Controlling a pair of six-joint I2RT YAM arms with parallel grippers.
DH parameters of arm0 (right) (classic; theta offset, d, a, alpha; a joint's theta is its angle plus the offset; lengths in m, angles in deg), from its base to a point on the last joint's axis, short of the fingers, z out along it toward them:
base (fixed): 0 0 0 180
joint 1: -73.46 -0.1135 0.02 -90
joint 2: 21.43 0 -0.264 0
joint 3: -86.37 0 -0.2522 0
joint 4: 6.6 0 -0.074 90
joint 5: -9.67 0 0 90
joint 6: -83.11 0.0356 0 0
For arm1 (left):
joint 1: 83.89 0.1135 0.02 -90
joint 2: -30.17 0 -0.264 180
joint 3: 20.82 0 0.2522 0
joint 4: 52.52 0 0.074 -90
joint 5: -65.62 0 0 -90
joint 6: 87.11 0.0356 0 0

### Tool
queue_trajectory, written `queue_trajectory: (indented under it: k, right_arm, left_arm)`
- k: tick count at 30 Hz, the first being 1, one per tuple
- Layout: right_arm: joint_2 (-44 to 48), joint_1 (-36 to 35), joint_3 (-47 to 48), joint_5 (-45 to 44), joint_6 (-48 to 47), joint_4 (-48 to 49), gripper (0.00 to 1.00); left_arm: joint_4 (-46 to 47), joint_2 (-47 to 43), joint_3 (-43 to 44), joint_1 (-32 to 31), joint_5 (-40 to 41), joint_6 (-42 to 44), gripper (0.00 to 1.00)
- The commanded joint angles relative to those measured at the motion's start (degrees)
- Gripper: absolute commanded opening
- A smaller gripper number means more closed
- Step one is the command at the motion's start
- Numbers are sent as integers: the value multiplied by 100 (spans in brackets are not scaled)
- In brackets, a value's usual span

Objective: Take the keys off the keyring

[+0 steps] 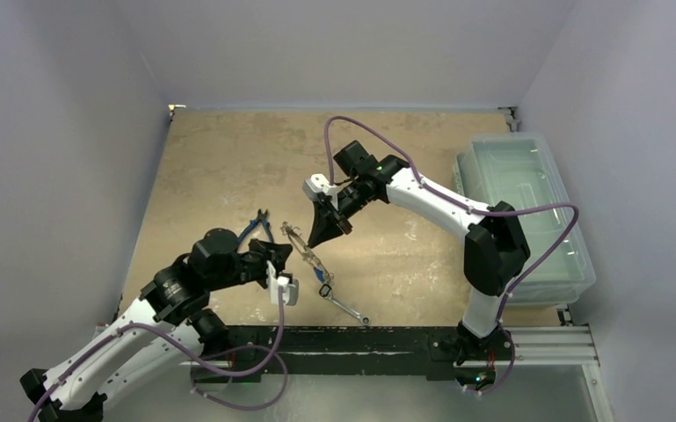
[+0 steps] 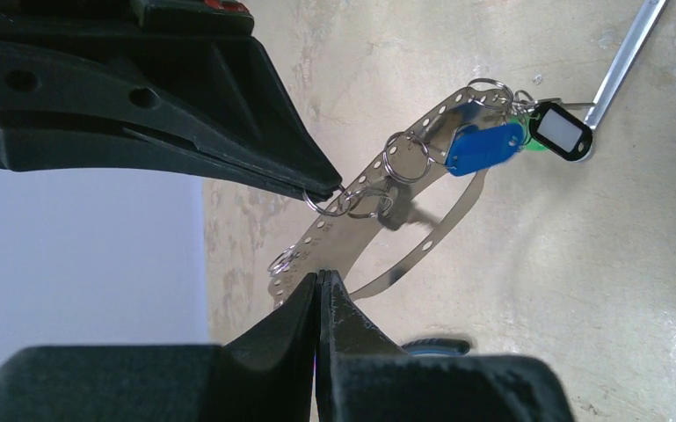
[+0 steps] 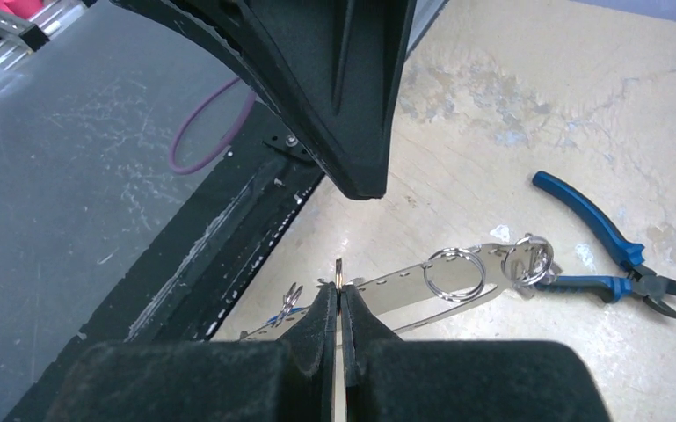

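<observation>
The keyring [image 1: 303, 249] is a thin silver perforated band loop held off the table by my right gripper. My left gripper [image 2: 318, 278] is shut on nothing, close to the band [image 2: 365, 180]. My right gripper [image 3: 339, 288] is shut on a small split ring [image 3: 338, 271] hanging from the band [image 3: 404, 281]; its tip also shows in the left wrist view [image 2: 323, 188]. More split rings [image 3: 454, 272] hang along the band. A small silver key [image 2: 402, 214] dangles mid-band. A blue tag [image 2: 485, 146], a black tag [image 2: 561, 132] and a bit of green hang at the far end.
Blue-handled pliers [image 1: 258, 225] lie on the table just left of the keyring and show in the right wrist view [image 3: 611, 242]. A long silver wrench [image 1: 349, 309] lies near the front edge. A clear plastic bin [image 1: 527, 207] stands at the right. A black rail [image 1: 360, 338] runs along the near edge.
</observation>
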Motion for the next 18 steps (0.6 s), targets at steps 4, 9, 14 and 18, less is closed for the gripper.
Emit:
queue_trajectory:
  k: [4, 9, 14, 18]
  right_arm:
    - [49, 55, 102, 542, 175, 15, 0]
    - [23, 132, 115, 802, 396, 107, 0]
    - [16, 196, 20, 1069, 976, 487, 0]
    - [68, 207, -184, 1042, 1601, 1047, 0]
  left_arm:
    - [-14, -67, -102, 27, -106, -288, 0]
    - [126, -194, -228, 19, -99, -873, 23]
    - [602, -334, -521, 21, 52, -1831, 38]
    - [1062, -358, -761, 19, 312, -2436, 42]
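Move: The dark key hangs from small rings in the right fingertips, about 5 cm to the right of the left hand, 2 cm back and 2 cm lower; from the right hand it is roughly 1 cm back and 2 cm below. From the left hand, the blue tag is some 5 cm back, 6 cm right and 3 cm down, the holed metal plate 1 cm back, 4 cm right and 4 cm below, and the pliers about 7 cm ahead, 9 cm left, on the table 20 cm down. Downward, mostly in the later part, the left hand sinks some 2.5 cm beside the hanging keyring. It rolls about 15 degrees around its pointing direction, counter-clockwise seen from behind, and opens its shut fingers to under half, touching nothing. Meanwhile the right hand, still pinching the small ring, rises nearly 2 cm and tips its fingers slightly up. ##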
